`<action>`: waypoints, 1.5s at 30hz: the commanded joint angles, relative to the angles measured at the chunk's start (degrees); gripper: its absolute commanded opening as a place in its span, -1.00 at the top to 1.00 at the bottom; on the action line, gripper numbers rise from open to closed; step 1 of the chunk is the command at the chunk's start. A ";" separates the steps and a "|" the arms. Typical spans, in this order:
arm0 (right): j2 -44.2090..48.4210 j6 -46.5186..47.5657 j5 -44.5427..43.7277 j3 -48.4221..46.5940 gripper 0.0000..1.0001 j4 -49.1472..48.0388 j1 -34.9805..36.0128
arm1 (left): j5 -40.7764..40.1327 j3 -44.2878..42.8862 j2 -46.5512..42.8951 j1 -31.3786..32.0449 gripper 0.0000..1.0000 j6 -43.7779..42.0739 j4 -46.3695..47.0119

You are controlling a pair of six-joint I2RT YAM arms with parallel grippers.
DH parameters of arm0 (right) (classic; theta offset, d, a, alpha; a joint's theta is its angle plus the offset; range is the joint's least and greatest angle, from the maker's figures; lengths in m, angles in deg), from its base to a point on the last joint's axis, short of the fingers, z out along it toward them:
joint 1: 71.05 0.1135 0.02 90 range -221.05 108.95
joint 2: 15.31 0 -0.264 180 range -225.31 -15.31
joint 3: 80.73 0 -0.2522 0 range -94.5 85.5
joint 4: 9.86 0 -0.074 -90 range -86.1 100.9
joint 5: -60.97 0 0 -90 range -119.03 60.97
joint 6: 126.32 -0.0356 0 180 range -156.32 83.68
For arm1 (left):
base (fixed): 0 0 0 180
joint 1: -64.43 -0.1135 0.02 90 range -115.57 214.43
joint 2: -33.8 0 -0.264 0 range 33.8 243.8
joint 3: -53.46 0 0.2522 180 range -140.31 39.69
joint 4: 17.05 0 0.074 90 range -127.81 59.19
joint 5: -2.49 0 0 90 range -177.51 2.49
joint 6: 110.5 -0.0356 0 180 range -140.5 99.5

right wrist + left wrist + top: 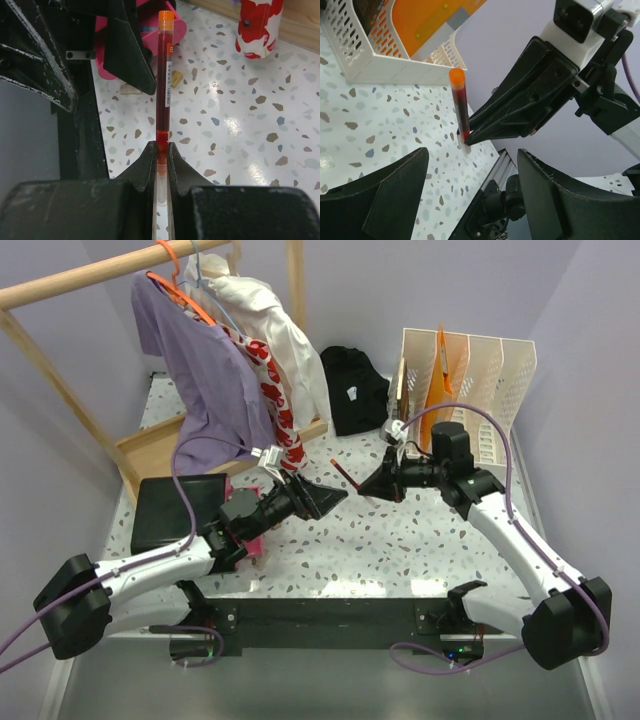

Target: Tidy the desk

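Above the white speckled desk [400,550], my right gripper [366,487] is shut on the clear tip end of a red pen [345,476] with an orange cap. The right wrist view shows that pen [164,80] sticking straight out from the right gripper [161,147]. My left gripper [335,496] faces it from the left and is open, its black fingers [135,60] close beside the pen. In the left wrist view the pen [461,107] stands beyond the left gripper [472,160], with nothing between its fingers.
A white file organizer [470,380] holding an orange folder stands at the back right, with a black cloth [355,388] next to it. Clothes hang on a wooden rack [205,370] above a wooden tray [150,450]. A black box [175,510] and a pink object [250,545] lie near the left arm.
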State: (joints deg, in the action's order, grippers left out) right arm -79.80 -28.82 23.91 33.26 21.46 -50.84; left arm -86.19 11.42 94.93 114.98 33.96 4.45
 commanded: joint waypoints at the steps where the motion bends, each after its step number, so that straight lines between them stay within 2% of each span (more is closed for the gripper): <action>1: 3.05 -1.44 6.02 1.09 1.00 -4.03 -0.69 | -3.52 -4.25 2.68 1.22 -0.48 -0.58 7.10; 6: 3.49 -1.18 8.04 1.98 1.00 -4.73 -0.87 | -5.10 -6.35 5.40 1.66 -0.32 -1.63 8.15; 12: 4.02 -1.00 8.49 2.24 1.00 -4.47 -1.22 | -4.93 -8.73 7.34 2.19 0.11 -3.21 8.24; 13: 4.02 -1.00 8.49 2.24 1.00 -4.47 -1.31 | -4.49 -8.99 7.43 2.28 0.32 -3.74 8.07; 15: 4.11 -1.09 8.31 2.24 1.00 -4.47 -1.40 | -4.14 -9.08 7.26 2.28 0.58 -4.18 7.54; 16: 4.11 -1.18 8.05 2.24 1.00 -4.47 -1.57 | -4.13 -9.26 7.08 2.28 0.83 -4.71 7.10; 17: 4.11 -1.27 7.35 2.33 0.95 -4.55 -1.57 | -4.31 -9.34 6.82 2.28 0.95 -5.06 5.36; 18: 4.28 -1.27 6.91 2.33 0.76 -4.47 -1.75 | -4.57 -9.69 5.86 2.28 1.00 -5.58 3.86; 19: 4.37 -1.27 6.47 2.41 0.46 -4.47 -1.75 | -5.62 -10.04 5.24 2.28 1.00 -6.63 2.02; 20: 4.55 -1.18 5.60 2.50 -0.04 -4.38 -1.75 | -6.24 -10.31 4.54 2.28 1.00 -7.51 -2.26; 21: 4.81 -1.18 5.33 2.59 -0.27 -4.47 -2.01 | -7.03 -11.36 2.88 2.28 1.00 -8.48 -4.83; 22: 5.25 -1.01 5.15 2.68 -0.68 -4.38 -2.01 | -8.60 -11.71 1.90 2.28 1.00 -10.58 -7.64; 24: 5.95 0.22 3.66 2.68 -0.96 -3.68 -2.28 | -10.80 -13.38 -0.99 2.19 1.00 -13.05 -16.16; 30: 8.06 2.16 -0.38 3.03 -0.98 -3.06 -3.15 | -24.33 -17.95 -9.70 1.84 1.00 -20.00 -42.00; 31: 8.24 2.16 -0.56 3.12 -0.97 -3.06 -3.24 | -27.48 -19.09 -10.40 1.84 1.00 -21.83 -45.34; 32: 8.33 2.16 -0.65 3.21 -0.97 -3.15 -3.24 | -28.99 -21.62 -11.11 1.75 1.00 -22.37 -52.51; 37: 7.89 2.51 -1.62 3.21 -0.97 -2.97 -3.51 | -35.85 -28.58 -10.68 1.14 1.00 -26.76 -70.38; 40: 7.54 2.95 -2.14 3.29 -0.97 -2.88 -3.59 | -39.10 -32.01 -8.39 0.87 1.00 -28.61 -77.25; 45: 6.84 3.39 -2.67 3.38 -0.97 -2.62 -3.68 | -41.22 -33.43 -3.39 0.61 1.00 -30.20 -81.84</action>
State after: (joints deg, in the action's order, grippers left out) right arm -72.30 -26.87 22.43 36.32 19.38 -54.25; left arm -122.73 -19.85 88.33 116.03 7.25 -68.24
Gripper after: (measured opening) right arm 0.986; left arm 0.121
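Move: The marker, pinched near its clear end by the right fingers, has its middle about 5 cm ahead, 3 cm right and 2 cm above the open left gripper, and from the right gripper about 2 cm ahead, 2 cm left and 1 cm up. From the left gripper, the open pink drawer lies some 20 cm left, 1 cm back and 15 cm down; the yellow block is about 14 cm left, 2 cm ahead and 18 cm down. Bring the left gripper about 4 cm right, up and forward to the marker while the right hand draws it back 2 cm, and shut the left fingers on it. Then open the right fingers fully and ease that hand right and forward. Swing the left hand some 18 cm left towards the pink drawer, tipping its fingers steeply down (some 60 degrees) and sinking slightly at the end. ##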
